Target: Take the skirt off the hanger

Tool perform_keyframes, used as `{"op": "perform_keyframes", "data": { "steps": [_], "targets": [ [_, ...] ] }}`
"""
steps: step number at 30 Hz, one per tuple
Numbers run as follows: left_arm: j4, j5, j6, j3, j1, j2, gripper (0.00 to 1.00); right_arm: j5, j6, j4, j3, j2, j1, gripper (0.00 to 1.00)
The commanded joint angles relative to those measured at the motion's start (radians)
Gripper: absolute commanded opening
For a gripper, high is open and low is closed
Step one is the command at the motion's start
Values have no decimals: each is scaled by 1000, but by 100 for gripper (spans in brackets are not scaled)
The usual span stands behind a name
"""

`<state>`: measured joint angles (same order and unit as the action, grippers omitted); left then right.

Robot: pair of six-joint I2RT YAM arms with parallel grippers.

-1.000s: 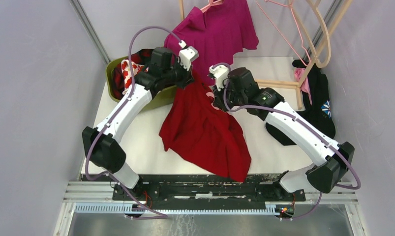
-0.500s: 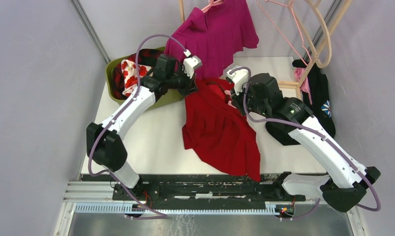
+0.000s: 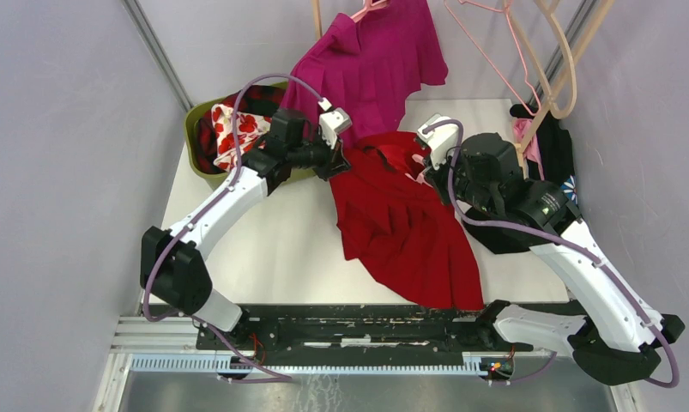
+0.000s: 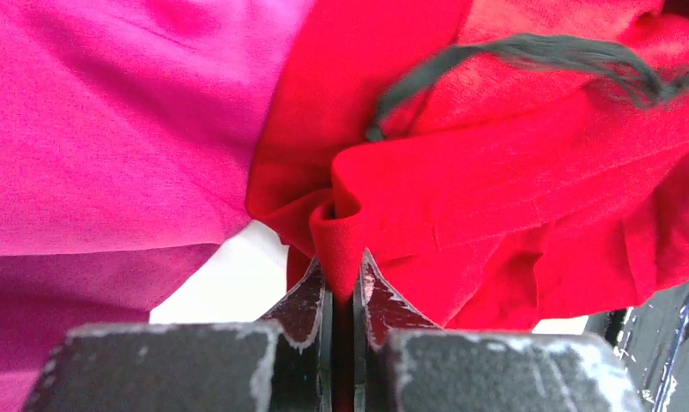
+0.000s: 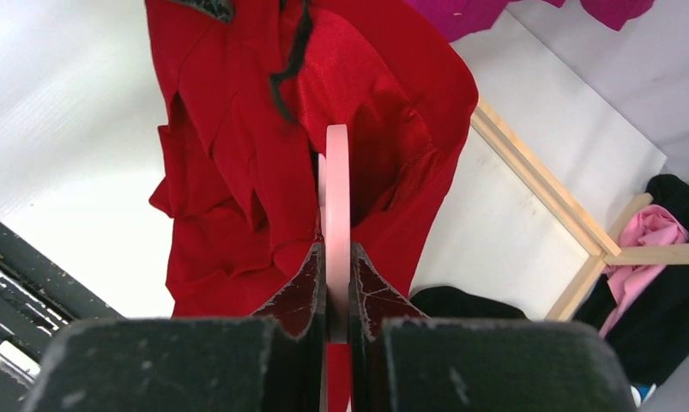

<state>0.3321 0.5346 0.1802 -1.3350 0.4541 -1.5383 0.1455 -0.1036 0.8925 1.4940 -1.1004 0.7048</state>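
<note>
A red skirt (image 3: 405, 230) hangs between my two arms over the white table, its hem trailing to the near edge. My left gripper (image 3: 339, 161) is shut on a fold of the skirt's red cloth (image 4: 345, 232) at its upper left. A pale pink hanger (image 5: 335, 184) runs edge-on up into the skirt's waist. On that hanger my right gripper (image 3: 428, 168) is shut, at the skirt's upper right. A dark cord (image 4: 529, 56) lies across the bunched waist. Most of the hanger is hidden inside the cloth.
A magenta garment (image 3: 371, 60) hangs on a rack at the back, just behind my left gripper. An olive basket (image 3: 195, 142) with red-and-white cloth stands at the back left. Empty pink hangers (image 3: 516, 51) and a wooden frame (image 3: 504, 148) stand at the back right, over dark clothes (image 3: 555, 172).
The right gripper has carried the skirt to the right, and the left has moved slightly toward the near edge. The right arm has swung far out to the right, and the skirt's hem has slid right along the table.
</note>
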Motion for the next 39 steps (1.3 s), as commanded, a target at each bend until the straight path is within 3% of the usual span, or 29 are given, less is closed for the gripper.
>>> {"op": "perform_keyframes", "data": {
  "steps": [1,6,9,17,21,32,39],
  "targets": [
    [-60,-63,-46,49,88,49,3,102,-18,-103,8,31,-8,1],
    [-71,-87,-36,57,193,119,4,55,-20,-104,36,-22,-8,1],
    [-109,-73,-50,61,219,208,21,35,-16,-105,23,-29,-8,1],
    [-104,-150,-38,103,224,393,45,-28,-20,-64,34,-31,-7,1],
    [-142,-241,8,109,224,391,55,-57,-8,-57,34,-31,-8,1],
    [-271,-206,28,73,226,250,55,-111,-5,-31,54,-32,-7,1],
    [-321,-208,45,135,264,158,54,-128,4,-19,83,-31,-8,1]
  ]
}}
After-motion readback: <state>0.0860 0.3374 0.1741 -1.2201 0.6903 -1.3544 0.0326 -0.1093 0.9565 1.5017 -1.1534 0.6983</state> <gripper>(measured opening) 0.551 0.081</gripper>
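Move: My left hand pinches the edge of the red skirt's waist; the waist opening lies about 12 cm to its right, level ahead and roughly 2 cm lower. The pink hanger in my right hand is some 17 cm right of the left hand, 2 cm back and about 6 cm higher. The magenta skirt hangs about 18 cm ahead and 4 cm right, the green basket 28 cm left and 8 ahead. From my right hand the opening is about 5 cm left, 3 ahead, 8 below. I carry the pinched waist edge back and to the right, about 5 cm each way, in beside the hanger, then spread my left fingers, let go of the cloth and lift back and up some 13 cm. With the fingers about half open I come forward again and sink around 6 cm towards the waist opening. My right hand keeps its pinch on the hanger, easing down 2–3 cm. ##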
